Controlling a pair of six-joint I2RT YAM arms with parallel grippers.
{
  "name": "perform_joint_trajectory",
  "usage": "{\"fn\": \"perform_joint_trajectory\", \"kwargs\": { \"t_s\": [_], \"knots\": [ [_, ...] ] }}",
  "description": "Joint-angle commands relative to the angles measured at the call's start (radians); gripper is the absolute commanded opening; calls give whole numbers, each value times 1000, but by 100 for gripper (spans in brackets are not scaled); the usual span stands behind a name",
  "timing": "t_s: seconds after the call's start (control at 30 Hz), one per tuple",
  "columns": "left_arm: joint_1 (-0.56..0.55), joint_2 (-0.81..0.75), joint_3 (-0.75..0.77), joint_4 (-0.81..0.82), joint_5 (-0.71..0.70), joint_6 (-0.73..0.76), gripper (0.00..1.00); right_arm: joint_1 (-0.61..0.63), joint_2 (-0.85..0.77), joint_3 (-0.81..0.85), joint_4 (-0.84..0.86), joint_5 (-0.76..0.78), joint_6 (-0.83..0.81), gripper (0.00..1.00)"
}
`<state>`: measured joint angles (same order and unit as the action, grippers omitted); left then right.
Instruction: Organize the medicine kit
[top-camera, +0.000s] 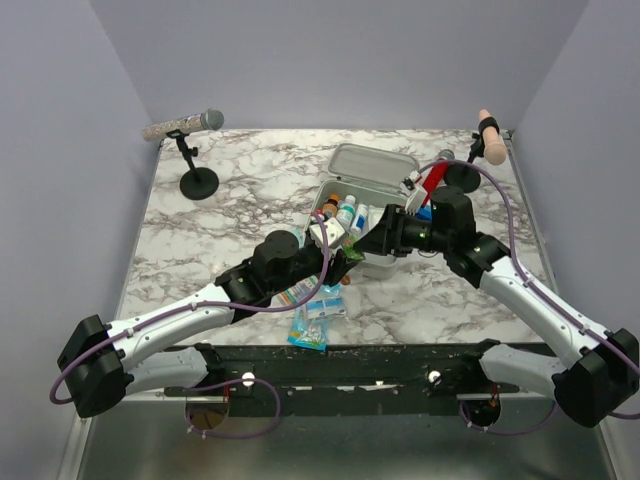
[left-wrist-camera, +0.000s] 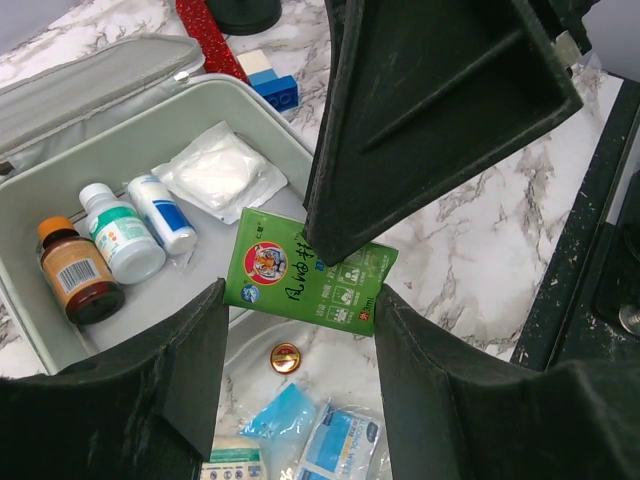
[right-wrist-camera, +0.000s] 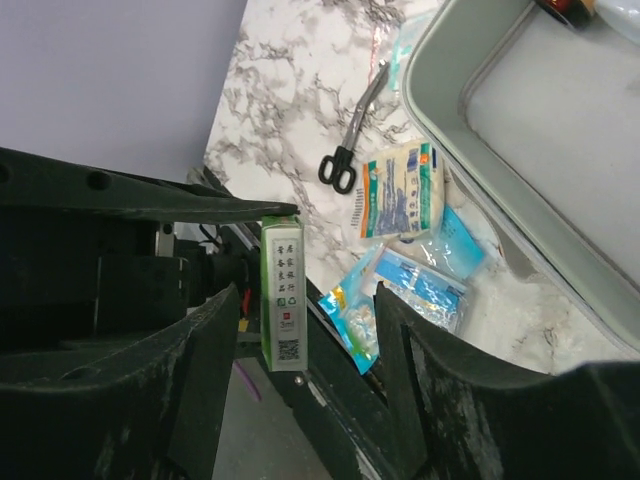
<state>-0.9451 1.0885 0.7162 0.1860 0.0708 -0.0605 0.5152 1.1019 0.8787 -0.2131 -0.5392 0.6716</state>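
Note:
The medicine kit (top-camera: 372, 165) lies open mid-table, its grey tray (left-wrist-camera: 270, 130) holding a brown bottle (left-wrist-camera: 78, 275), two white bottles (left-wrist-camera: 122, 235) and a gauze pack (left-wrist-camera: 218, 172). My left gripper (left-wrist-camera: 303, 292) is shut on a small green box (left-wrist-camera: 300, 285) by its ends, just above the tray's near rim. My right gripper (right-wrist-camera: 307, 295) is open, its fingers on either side of the same green box (right-wrist-camera: 283, 290) with a gap on each side. In the top view both grippers meet at the box (top-camera: 351, 254) at the tray's front edge.
On the marble in front of the kit lie a round gold tin (left-wrist-camera: 285, 357), wipe packets (left-wrist-camera: 340, 445), a bandage packet (right-wrist-camera: 403, 188) and scissors (right-wrist-camera: 350, 140). A red cylinder (top-camera: 432, 185) and a blue block (left-wrist-camera: 272, 88) sit to the right of the kit. Microphone stands (top-camera: 198, 180) occupy the back corners.

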Motion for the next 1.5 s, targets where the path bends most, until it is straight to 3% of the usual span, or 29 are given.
{"fn": "perform_joint_trajectory", "kwargs": {
  "t_s": [0.0,0.27,0.37,0.4,0.5,0.63,0.67,0.7,0.83,1.03,1.27,1.47],
  "knots": [
    [-6,2,17,41,35,-13,31,-4,13,23,-34,-48,-41,62],
    [-6,13,22,55,31,-33,31,-1,50,25,-14,-148,-72,52],
    [-6,11,20,59,14,-45,32,-1,46,23,-23,-119,-78,37],
    [-6,10,23,47,-3,-50,37,-1,33,22,-22,-81,-75,32],
    [-6,-13,40,-31,-171,-90,71,-1,-10,25,-25,69,-55,25],
    [6,-94,16,-134,-391,-159,98,-3,-2,55,-87,358,-35,12],
    [9,-120,2,-154,-432,-185,99,-3,21,69,-109,440,-29,3],
    [11,-142,-9,-177,-471,-209,99,-4,54,77,-123,506,-11,1],
    [14,-214,-37,-281,-647,-376,99,-11,247,144,-121,709,-1,1],
    [17,-275,-72,-385,-750,-571,98,-15,533,367,-241,886,31,1],
    [17,-309,-103,-411,-806,-613,98,-29,710,532,-311,938,59,1],
    [19,-306,-113,-424,-821,-610,98,-30,841,637,-348,884,54,1]
  ]
}}
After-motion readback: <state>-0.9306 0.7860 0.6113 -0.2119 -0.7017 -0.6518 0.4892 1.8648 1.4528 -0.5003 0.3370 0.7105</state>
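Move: Just ahead of the left fingers, which already hold it, is the small green box, its middle roughly 1 cm forward and 1 cm right of that hand. From the right hand the green box is about 1 cm back, 3 cm left and 2 cm below. The gauze pack in the open case lies some 18 cm ahead, 9 cm right and 20 cm below the right hand; the white-blue roll stands about 7 cm left of the pack, level with it, the white bottle 4 cm farther left. Closing on the green box with only about a centimetre of downward and backward easing, the right fingers pinch it while the left hand steadies it, then opens wide and withdraws some 15 cm left, turning about 50 degrees counter-clockwise. The right hand carries the box roughly 20 cm forward, 13 cm down and a little right into the case, swinging clockwise so its fingers point more forward and down. ##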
